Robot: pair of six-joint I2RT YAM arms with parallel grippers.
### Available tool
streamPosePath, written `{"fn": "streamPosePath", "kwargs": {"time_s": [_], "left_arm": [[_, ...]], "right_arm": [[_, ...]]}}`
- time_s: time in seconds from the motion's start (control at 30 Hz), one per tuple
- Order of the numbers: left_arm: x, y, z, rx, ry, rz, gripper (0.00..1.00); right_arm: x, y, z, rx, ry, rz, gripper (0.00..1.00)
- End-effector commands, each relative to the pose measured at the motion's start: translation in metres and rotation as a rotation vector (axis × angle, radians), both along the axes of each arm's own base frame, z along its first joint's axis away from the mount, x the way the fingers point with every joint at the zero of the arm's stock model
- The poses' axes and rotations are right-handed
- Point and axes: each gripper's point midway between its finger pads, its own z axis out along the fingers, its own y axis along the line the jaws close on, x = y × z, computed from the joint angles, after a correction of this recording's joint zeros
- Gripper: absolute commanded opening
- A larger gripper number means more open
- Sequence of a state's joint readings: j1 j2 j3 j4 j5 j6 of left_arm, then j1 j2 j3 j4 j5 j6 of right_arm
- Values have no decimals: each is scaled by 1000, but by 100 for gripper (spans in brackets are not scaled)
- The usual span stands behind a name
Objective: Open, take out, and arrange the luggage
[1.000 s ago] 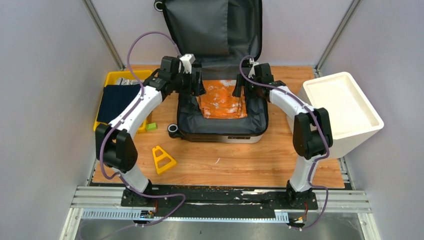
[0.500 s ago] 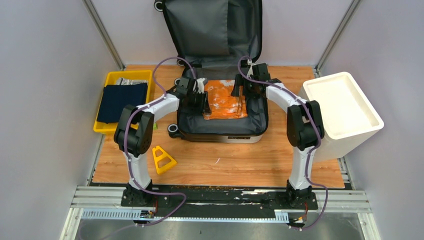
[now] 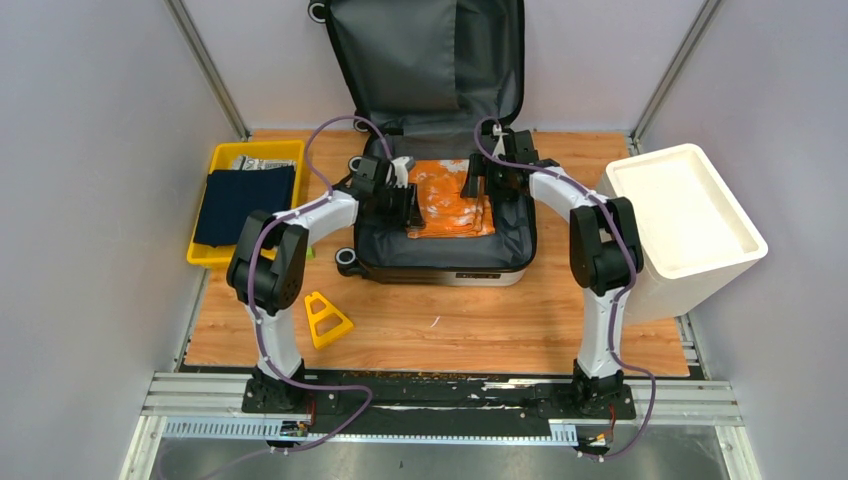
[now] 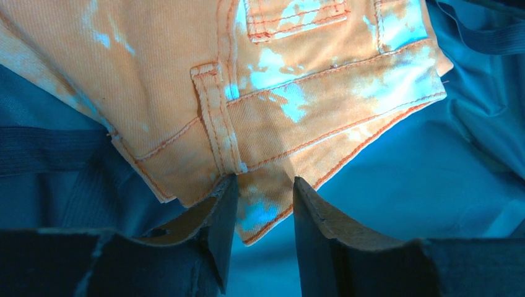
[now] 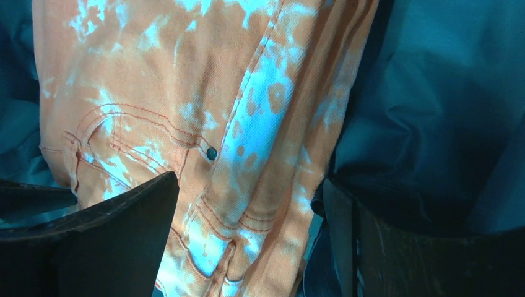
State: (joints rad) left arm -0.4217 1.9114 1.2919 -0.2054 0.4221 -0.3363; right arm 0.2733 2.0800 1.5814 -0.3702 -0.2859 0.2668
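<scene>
The luggage [image 3: 445, 268] lies open on the table, its lid [image 3: 430, 60] standing up against the back wall. An orange-and-white folded garment [image 3: 452, 200] rests on the dark lining inside. My left gripper [image 3: 408, 205] is at the garment's left edge. In the left wrist view its jaws [image 4: 263, 185] stand narrowed on a corner of the garment [image 4: 186, 74]. My right gripper [image 3: 478, 185] is at the garment's right edge. In the right wrist view it [image 5: 251, 192] stands wide open, straddling the garment [image 5: 155, 74] without pinching it.
A yellow tray [image 3: 225, 155] at the left holds a dark blue folded cloth [image 3: 240, 200]. A tall white bin [image 3: 690, 220] stands at the right. A yellow triangular piece [image 3: 326, 318] lies on the wood in front of the luggage, near the left arm.
My left gripper has dropped from above the luggage's left rim onto the garment's left corner, and its jaws have narrowed there. The right gripper has shifted slightly and opened a little wider.
</scene>
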Motion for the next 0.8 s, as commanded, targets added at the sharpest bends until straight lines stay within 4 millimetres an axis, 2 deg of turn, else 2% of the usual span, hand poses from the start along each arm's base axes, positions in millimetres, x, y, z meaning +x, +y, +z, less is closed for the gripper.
{"fn": "streamPosePath", "kwargs": {"time_s": [0.0, 0.1, 0.17, 0.23, 0.33, 0.47, 0.57, 0.67, 0.77], "left_arm": [[-7, -2, 25, 13, -18, -8, 50], [-4, 0, 51, 6, -61, 13, 60], [-1, 7, 59, 37, -77, 47, 67], [4, 15, 63, 80, -90, 84, 73], [11, 26, 64, 136, -101, 130, 79], [20, 26, 67, 160, -109, 130, 84], [30, 28, 75, 158, -146, 170, 87], [42, 30, 82, 157, -183, 216, 89], [49, 28, 79, 150, -174, 233, 92]], "right_arm": [[7, 7, 0, 29, 0, 31, 88], [7, 8, -4, 35, 11, 28, 87], [7, 9, -5, 39, 17, 29, 84], [6, 11, -5, 47, 19, 36, 77], [6, 13, 2, 61, 8, 54, 56], [7, 17, 17, 74, -25, 79, 19], [9, 21, 28, 92, -47, 100, 2], [7, 19, 39, 88, -66, 94, 0], [6, 15, 53, 75, -99, 78, 0]]}}
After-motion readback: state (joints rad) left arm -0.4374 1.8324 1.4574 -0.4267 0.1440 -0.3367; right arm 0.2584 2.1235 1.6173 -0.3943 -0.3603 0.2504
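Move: The right hand hangs over the right edge of the folded orange trousers in the suitcase: their middle is about 7 cm to its left, level fore and aft, some 3 cm below. From this hand, the suitcase's right rim runs about 9 cm to the right, and the middle of the near rim lies 14 cm back and 7 cm left. The left hand is at the trousers' near-left corner, with their middle roughly 6 cm ahead, 8 cm right and 2 cm below. Sinking a little under 2 cm, the right hand straddles the trousers' right edge halfway along and shuts its wide-open fingers, pinching the layered folds beside the button while easing slightly back up. The left hand rises about 5 cm off the near-left corner, then also goes forward and left, opening from half to wide and turning slightly counter-clockwise. ##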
